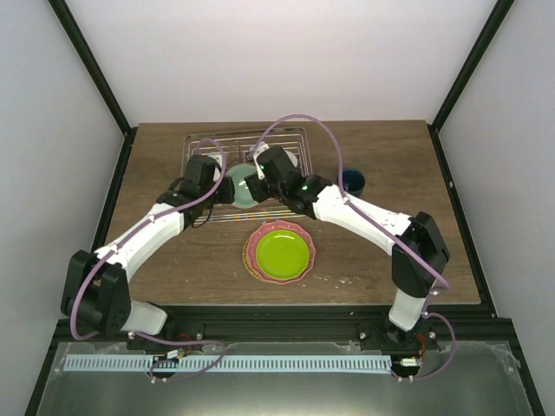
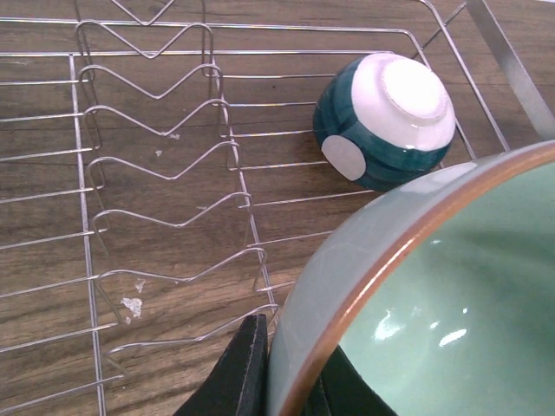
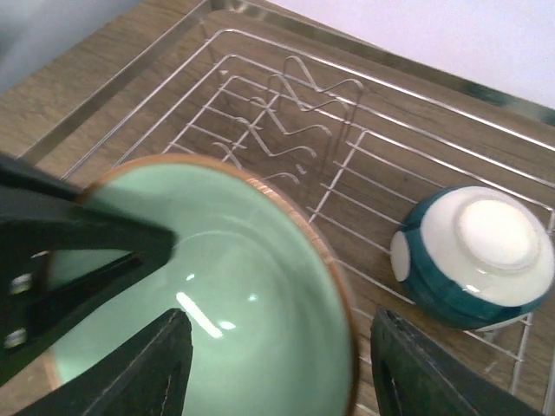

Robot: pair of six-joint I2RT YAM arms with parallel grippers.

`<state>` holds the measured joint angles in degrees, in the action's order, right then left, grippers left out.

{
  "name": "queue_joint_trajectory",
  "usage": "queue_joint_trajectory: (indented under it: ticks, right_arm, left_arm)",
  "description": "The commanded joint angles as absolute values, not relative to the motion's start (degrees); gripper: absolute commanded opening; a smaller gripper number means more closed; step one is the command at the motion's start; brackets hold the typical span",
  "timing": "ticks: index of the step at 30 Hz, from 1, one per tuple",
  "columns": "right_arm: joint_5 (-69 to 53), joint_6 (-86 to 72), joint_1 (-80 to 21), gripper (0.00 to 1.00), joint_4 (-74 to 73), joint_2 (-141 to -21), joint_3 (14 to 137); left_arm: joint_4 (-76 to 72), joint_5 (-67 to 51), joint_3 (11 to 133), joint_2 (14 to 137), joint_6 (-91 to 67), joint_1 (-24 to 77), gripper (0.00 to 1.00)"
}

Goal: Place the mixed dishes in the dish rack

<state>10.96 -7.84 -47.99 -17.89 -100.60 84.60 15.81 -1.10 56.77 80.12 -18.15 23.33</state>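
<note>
The pale mint bowl [image 1: 240, 185] with a brown rim hangs tilted over the wire dish rack [image 1: 245, 143]. My left gripper [image 2: 290, 364] is shut on the bowl's rim [image 2: 451, 303], one finger outside and one inside. My right gripper [image 3: 279, 334] is open, its fingers standing apart on either side of the bowl's [image 3: 217, 269] rim without touching it. A dark teal bowl with a white base [image 2: 381, 121] lies upside down in the rack [image 2: 156, 130]. The lime-green plate [image 1: 281, 251] sits on the pink scalloped plate [image 1: 253, 247] in front of the rack. The dark blue mug [image 1: 353, 181] stands to the right.
Upright zigzag prongs [image 3: 295, 95] stand in a strip near the rack's middle, left of the upside-down bowl [image 3: 473, 256]. Both arms meet over the rack's middle. Dark frame posts [image 1: 95, 78] stand at the table's back corners.
</note>
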Motion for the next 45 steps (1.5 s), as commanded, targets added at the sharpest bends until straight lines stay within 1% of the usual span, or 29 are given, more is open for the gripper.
queue_joint_trajectory:
  ticks: [1,4,6,8,10,13,16,18,21,26,30,35,39,45]
  right_arm:
    - [10.2,-7.3,-50.3,0.6,-20.1,-97.6,86.5]
    - [9.8,-7.2,-50.4,0.65,-19.7,-93.2,82.5]
    - [10.1,-6.4,-50.4,0.68,-19.2,-89.6,79.1]
    - [10.9,-5.6,-50.2,0.71,-18.5,-85.2,75.6]
    - [10.1,-4.6,-49.7,0.77,-16.9,-80.1,71.5]
    - [0.5,-4.3,-45.8,0.86,-11.6,-71.9,63.6]
    - [-15.7,-7.1,-38.3,0.92,-3.4,-64.7,56.5]
    - [-27.1,-10.1,-32.8,0.93,1.8,-61.9,52.5]
    - [-38.0,-13.1,-28.4,0.93,7.0,-62.4,49.4]
    - [-48.6,-16.6,-27.2,0.93,16.6,-65.5,46.1]
    - [-55.9,-22.4,-25.9,0.93,29.7,-67.7,42.2]
    - [-61.8,-27.7,-25.7,0.93,42.8,-71.5,39.7]
    - [-65.2,-32.3,-25.7,0.93,53.6,-75.6,39.1]
    - [-69.0,-41.5,-25.7,0.94,71.4,-83.0,38.8]
  left_arm:
    - [12.4,0.9,57.1,80.4,-18.8,23.2,0.0]
    - [12.6,1.3,57.0,80.5,-18.6,23.1,0.0]
    - [12.4,-0.9,56.7,80.4,-18.8,22.1,0.0]
    - [10.6,-6.9,55.2,79.9,-19.9,18.7,0.0]
    - [4.9,-17.7,52.1,78.9,-22.6,15.1,0.0]
    - [-1.6,-26.9,48.6,78.0,-26.8,11.9,0.0]
    - [-5.3,-33.3,47.7,76.8,-28.3,11.6,0.0]
    - [-10.8,-38.4,45.7,75.5,-31.0,11.6,0.0]
    - [-18.7,-44.5,43.5,73.6,-35.6,11.6,0.0]
    - [-23.4,-49.9,42.2,68.9,-39.7,11.7,0.0]
    - [-25.9,-52.6,39.9,64.7,-42.5,11.8,0.0]
    - [-29.6,-55.2,36.9,60.7,-45.5,12.5,0.0]
    - [-30.4,-55.6,35.3,58.6,-45.7,15.2,0.0]
    - [-34.7,-56.1,34.3,59.7,-48.4,18.7,0.0]
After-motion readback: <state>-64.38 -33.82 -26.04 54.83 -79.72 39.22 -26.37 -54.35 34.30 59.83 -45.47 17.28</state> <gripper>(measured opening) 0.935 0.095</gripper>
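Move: The left hand holds the green bowl by its left rim over the dish rack, whose middle lies about 3 cm right, 4 ahead and 13 below. From this hand the upturned white-and-teal bowl is some 12 cm right, 6 ahead and 13 down; the plates are 12 right, 16 back and 16 down. For the right hand, its half-open fingers still astride the far rim, the green bowl's middle is roughly 3 cm left, 1 ahead and 5 below. The right hand opens the rest of the way and comes off the green bowl's rim, pulling back about 13 cm, up and out to the right, then easing some 4 cm back left while the wrist turns until the wide-open fingers point level leftward at the bowl's foot. The left hand keeps its pinch on the rim, dips a little down and left, then sweeps up, back and right to about 12 cm higher and 12 cm nearer the base, rolling right side up and turning clockwise until its fingers point level to the right. ##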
